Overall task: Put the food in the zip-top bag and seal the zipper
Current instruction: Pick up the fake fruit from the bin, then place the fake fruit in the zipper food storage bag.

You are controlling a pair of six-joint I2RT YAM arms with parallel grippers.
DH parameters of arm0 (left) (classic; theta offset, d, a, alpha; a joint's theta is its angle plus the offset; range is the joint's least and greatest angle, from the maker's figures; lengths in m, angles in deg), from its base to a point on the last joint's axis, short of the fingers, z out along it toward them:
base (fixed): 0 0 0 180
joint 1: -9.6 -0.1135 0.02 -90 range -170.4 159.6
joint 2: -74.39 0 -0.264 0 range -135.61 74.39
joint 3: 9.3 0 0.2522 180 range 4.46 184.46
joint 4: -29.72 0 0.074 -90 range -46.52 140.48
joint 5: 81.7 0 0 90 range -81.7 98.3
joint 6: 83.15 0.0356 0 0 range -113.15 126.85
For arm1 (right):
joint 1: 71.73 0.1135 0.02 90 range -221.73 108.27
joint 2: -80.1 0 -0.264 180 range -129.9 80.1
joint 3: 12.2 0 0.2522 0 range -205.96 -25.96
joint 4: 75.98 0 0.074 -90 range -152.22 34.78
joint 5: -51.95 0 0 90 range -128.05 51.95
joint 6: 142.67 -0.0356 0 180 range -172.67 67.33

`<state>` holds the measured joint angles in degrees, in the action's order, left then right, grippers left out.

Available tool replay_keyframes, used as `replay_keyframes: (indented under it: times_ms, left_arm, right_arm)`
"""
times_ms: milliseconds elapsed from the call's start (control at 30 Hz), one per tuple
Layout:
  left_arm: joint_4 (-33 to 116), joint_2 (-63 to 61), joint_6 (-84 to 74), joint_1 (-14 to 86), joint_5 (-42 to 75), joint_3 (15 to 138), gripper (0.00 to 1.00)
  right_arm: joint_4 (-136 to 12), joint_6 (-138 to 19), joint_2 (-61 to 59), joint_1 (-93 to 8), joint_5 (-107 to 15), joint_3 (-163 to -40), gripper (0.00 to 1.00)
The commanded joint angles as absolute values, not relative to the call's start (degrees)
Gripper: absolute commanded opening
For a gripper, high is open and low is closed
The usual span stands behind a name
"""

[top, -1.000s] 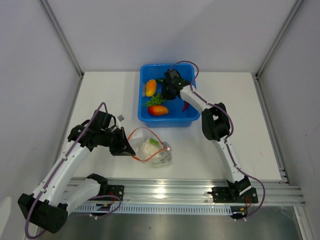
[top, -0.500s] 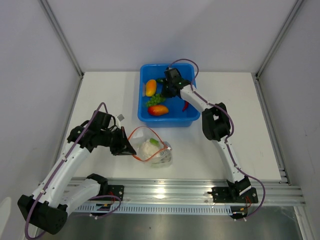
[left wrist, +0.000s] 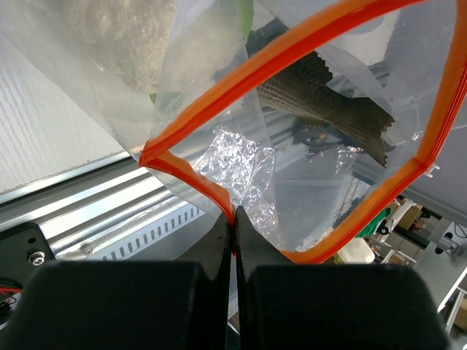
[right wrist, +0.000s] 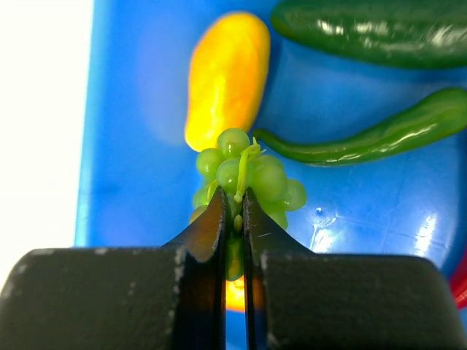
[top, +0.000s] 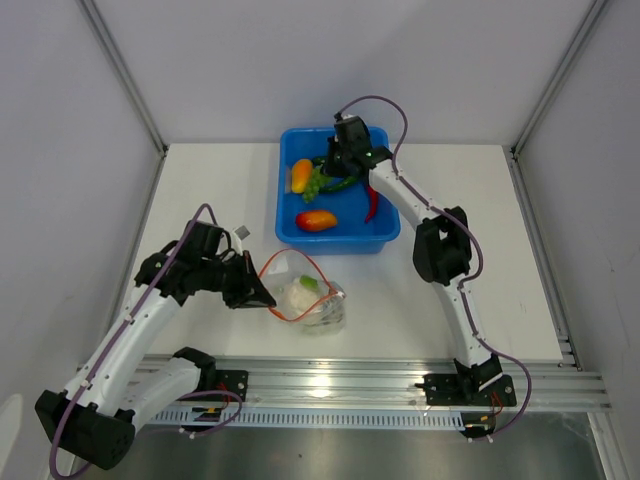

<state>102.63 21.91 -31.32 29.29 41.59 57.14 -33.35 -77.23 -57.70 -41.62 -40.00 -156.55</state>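
Observation:
The clear zip-top bag (top: 318, 305) lies on the table in front of the blue tub, mouth held open. My left gripper (top: 262, 299) is shut on the zipper (left wrist: 292, 51) at the mouth's near edge, as the left wrist view (left wrist: 234, 219) shows. Inside the bag are a grey fish (left wrist: 328, 102) and a white cauliflower (top: 296, 297). My right gripper (right wrist: 234, 208) is shut on the stem of a bunch of green grapes (right wrist: 252, 171), held over the tub (top: 315, 183). An orange-yellow pepper (right wrist: 228, 76), a green cucumber, a green chili, a red-orange fruit (top: 316, 219) and a red chili (top: 371, 208) lie in the tub.
The blue tub (top: 335, 243) stands at the back middle of the white table. Grey walls close in the left, right and back. A metal rail with both arm bases runs along the near edge.
My right gripper has shut on the green grapes and drawn them up and toward the back of the tub. The left gripper still holds the bag's mouth in place.

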Motion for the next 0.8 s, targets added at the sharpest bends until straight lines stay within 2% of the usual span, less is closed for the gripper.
replay_keyframes:
  times_ms: [0, 200, 567, 767]
  left_arm:
    - [100.17, 22.01, -32.87, 28.76, 43.36, 56.05, 0.01]
    - [99.29, 21.31, -33.40, 28.68, 43.28, 56.84, 0.01]
    - [97.79, 18.06, -33.31, 28.41, 43.63, 59.04, 0.00]
    - [97.18, 16.83, -33.14, 28.41, 44.07, 59.48, 0.01]
  right_arm:
    - [-34.80, -76.40, -50.25, -41.94, -40.07, -159.64, 0.00]
    - [-33.22, -75.44, -44.72, -41.67, -40.07, -159.29, 0.00]
    - [-29.79, -70.69, -29.87, -38.51, -38.66, -151.03, 0.00]
    - [-26.44, -69.46, -19.76, -35.36, -41.91, -144.80, 0.00]
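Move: The grapes are already in the right gripper, low inside the bin and clear of its floor. The bag's open mouth is some 34 cm back from this hand, about 3 cm to the left and roughly level. About 10 cm below the right hand lie the red-orange mango, 7 cm back and 2 cm left, the yellow mango, 5 cm ahead and 6 cm left, and the green chili, 3 cm ahead and 4 cm right. The left hand has the mouth's middle about 5 cm ahead, 6 cm right and slightly below. The right hand keeps the grape bunch pinched by its stem end and lifts it steeply out of the bin, some 22 cm up, at first almost straight and then increasingly back, about 11 cm in all, over the bin and bagward, while the wrist tips the fingers some 15 degrees upward and swings slightly counter-clockwise. The left hand keeps its shut pinch on the orange zipper rim and eases the held corner about 2 cm forward, dipping a little. ##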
